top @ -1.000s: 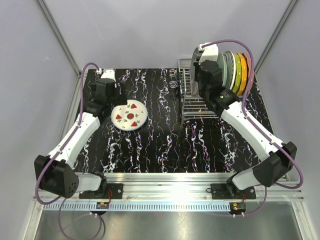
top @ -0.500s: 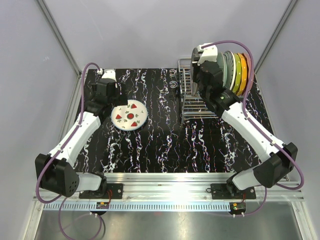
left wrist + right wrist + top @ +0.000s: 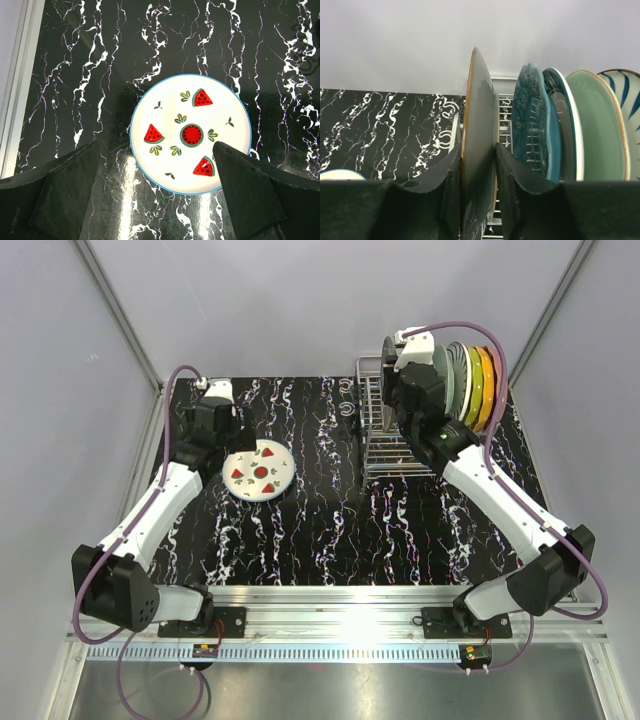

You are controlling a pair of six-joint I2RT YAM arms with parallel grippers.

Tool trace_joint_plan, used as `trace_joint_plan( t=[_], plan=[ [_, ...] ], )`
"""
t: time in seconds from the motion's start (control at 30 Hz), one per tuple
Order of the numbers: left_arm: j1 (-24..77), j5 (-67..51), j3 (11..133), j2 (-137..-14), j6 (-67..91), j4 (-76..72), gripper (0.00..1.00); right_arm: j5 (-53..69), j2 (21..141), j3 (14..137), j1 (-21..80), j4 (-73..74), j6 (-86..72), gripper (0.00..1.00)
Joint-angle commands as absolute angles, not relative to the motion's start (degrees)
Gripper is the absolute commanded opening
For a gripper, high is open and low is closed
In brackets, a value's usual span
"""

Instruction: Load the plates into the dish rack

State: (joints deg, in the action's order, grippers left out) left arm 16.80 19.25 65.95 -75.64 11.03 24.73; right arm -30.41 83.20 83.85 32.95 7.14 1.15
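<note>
A white plate with red watermelon slices (image 3: 259, 473) (image 3: 190, 132) lies flat on the black marbled table. My left gripper (image 3: 226, 437) (image 3: 156, 145) hovers over its near edge, open wide, one finger on each side. The chrome dish rack (image 3: 385, 445) (image 3: 504, 115) stands at the back right with several plates (image 3: 470, 385) upright in it. My right gripper (image 3: 412, 390) (image 3: 477, 147) is at the rack, its fingers lying against both faces of an upright dark grey plate (image 3: 481, 110). Beside it stand a teal plate (image 3: 532, 120), a pale green plate (image 3: 595, 125) and a blue-striped one (image 3: 625, 85).
The rack's left half (image 3: 372, 400) holds bare wire slots. Grey walls and slanted metal frame posts (image 3: 120, 315) close in the table on three sides. The aluminium rail (image 3: 330, 598) with both arm bases runs along the near edge.
The right wrist has shifted slightly left at the rack, still around the dark grey plate. The left gripper has stayed still over the watermelon plate.
</note>
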Motion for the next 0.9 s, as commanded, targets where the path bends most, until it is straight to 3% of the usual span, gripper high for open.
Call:
trace_joint_plan(
  t=[0.0, 0.33, 0.87],
  plan=[
    [16.52, 18.28, 66.44, -76.11, 11.07, 22.67, 0.99, -26.28, 83.41, 81.48, 33.93, 9.84, -2.81, 0.38],
    [16.52, 18.02, 66.53, -76.46, 10.99, 22.76, 0.99, -30.85, 85.43, 83.84, 33.93, 12.83, -3.43, 0.48],
    [16.52, 17.84, 66.45, -76.90, 10.72, 22.85, 0.99, -31.90, 84.73, 88.50, 33.84, 14.59, -0.80, 0.56]
  ],
)
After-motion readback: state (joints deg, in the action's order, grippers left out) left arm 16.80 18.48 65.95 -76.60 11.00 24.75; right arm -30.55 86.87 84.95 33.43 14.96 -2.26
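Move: The right hand still holds the gray plate upright over the dish rack; its slot lies about 4 cm ahead, 1 cm left and 10 cm below. The teal plate stands roughly 8 cm right of that hand, 5 ahead and 5 lower, the rack's left rail about 5 cm left, 3 ahead, 12 down. For the idle left hand the slot is some 35 cm right, 9 ahead and slightly higher. Right hand sinks about 6 cm, lowering the gray plate into the rack, then rises slightly, fingers opening around it. ##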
